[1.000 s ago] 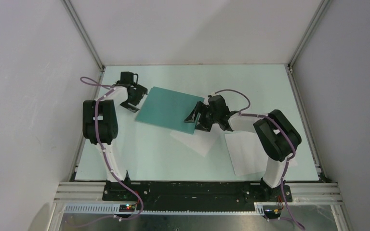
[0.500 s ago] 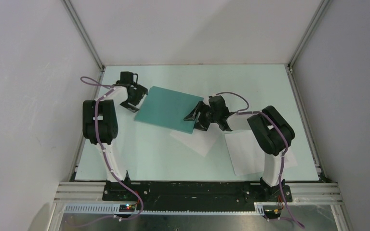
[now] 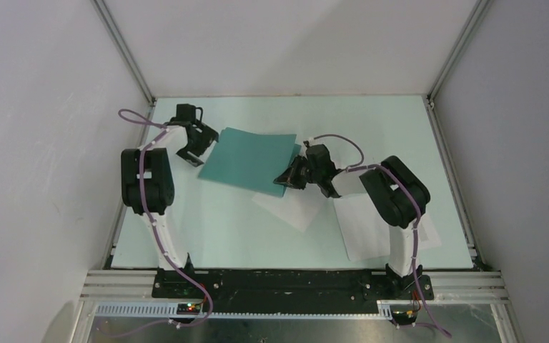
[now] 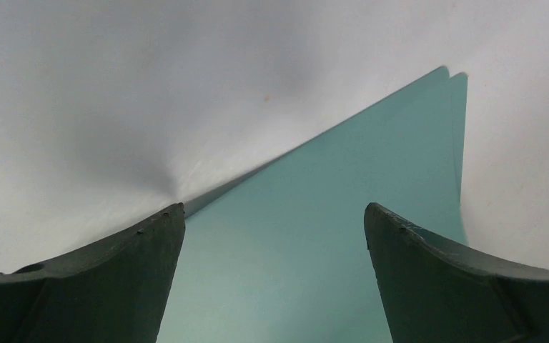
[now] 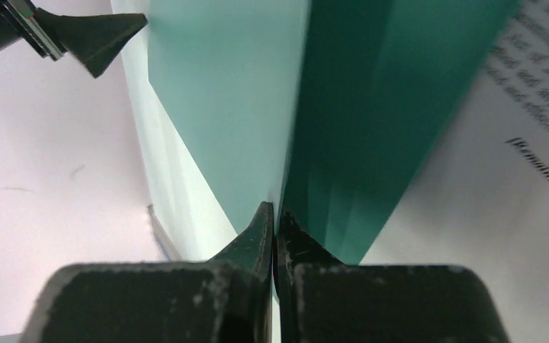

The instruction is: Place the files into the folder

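The teal folder (image 3: 246,161) lies flat at the middle left of the table. My right gripper (image 3: 286,176) is shut on the right edge of its top cover, and that edge is raised a little. In the right wrist view the thin cover (image 5: 229,93) runs between the closed jaws (image 5: 274,211), with the darker lower leaf (image 5: 393,86) beside it. One of the files (image 3: 294,209) lies partly under the folder's near right corner, its printed text (image 5: 536,153) showing. The other file (image 3: 372,232) lies under my right arm. My left gripper (image 3: 201,151) stands open over the folder's left edge (image 4: 314,236).
White enclosure walls and metal frame posts (image 3: 125,53) ring the table. The table's pale green surface (image 3: 372,121) stretches behind and to the right of the folder. My left gripper's fingertip (image 5: 93,39) shows at the top left of the right wrist view.
My right gripper has moved slightly left and closed onto the folder's right edge, lifting the cover a little. The left gripper has stayed open in place.
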Robot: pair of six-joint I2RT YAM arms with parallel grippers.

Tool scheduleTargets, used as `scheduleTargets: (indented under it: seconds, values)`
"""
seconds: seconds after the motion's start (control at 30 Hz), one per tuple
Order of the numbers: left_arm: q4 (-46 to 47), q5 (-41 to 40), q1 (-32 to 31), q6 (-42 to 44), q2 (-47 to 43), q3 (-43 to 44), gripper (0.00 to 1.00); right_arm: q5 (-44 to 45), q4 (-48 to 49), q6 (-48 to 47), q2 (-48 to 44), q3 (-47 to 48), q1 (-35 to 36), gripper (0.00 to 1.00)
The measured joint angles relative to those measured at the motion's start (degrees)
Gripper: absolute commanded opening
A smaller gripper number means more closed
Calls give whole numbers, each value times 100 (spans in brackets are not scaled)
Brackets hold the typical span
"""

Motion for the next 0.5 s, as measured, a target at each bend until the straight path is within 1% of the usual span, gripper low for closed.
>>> scheduleTargets:
  seconds: [0.07,0.13,0.2,0.33,0.5]
  values:
    - [-243,-155,-24,57,-166,7,100,350,-170,-481,-223,0,173,0]
    - [-525,-372,-87,109,-520,7,100,876,-348,-1014,-551,0,470,0]
    - [-723,-555,-184,149,-1032,9,100,1419,-439,-1508,-828,4,824,0]
    - [-876,-649,-361,105,-2122,109,100,2726,-474,-2636,-1287,17,1744,0]
    - [-1045,-730,-520,-114,-2903,160,100,3862,-422,-3709,-1401,22,2505,0]
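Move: The right hand already pinches the top cover of the teal folder near its near right corner; the folder's middle lies about 11 cm to its left, 7 cm ahead and 2 cm below. A printed sheet lies partly under the folder, its middle some 5 cm to the right and level; the other sheet is some 31 cm right and 15 cm back. From the open left hand, beside the folder's left edge, the folder's middle is about 14 cm right, 6 cm back. Keeping the top cover's edge pinched between shut fingers, the right hand peels it up and across towards the folder's left side, rising about 7 cm while going some 6 cm left and as much back, and rolling the wrist by roughly 50 degrees about the line of its fingers. Meanwhile the left hand, its fingers staying wide open, leaves the folder's left edge and climbs about 20 cm, drawing back a little and tilting its fingertips outward some 20 degrees. ##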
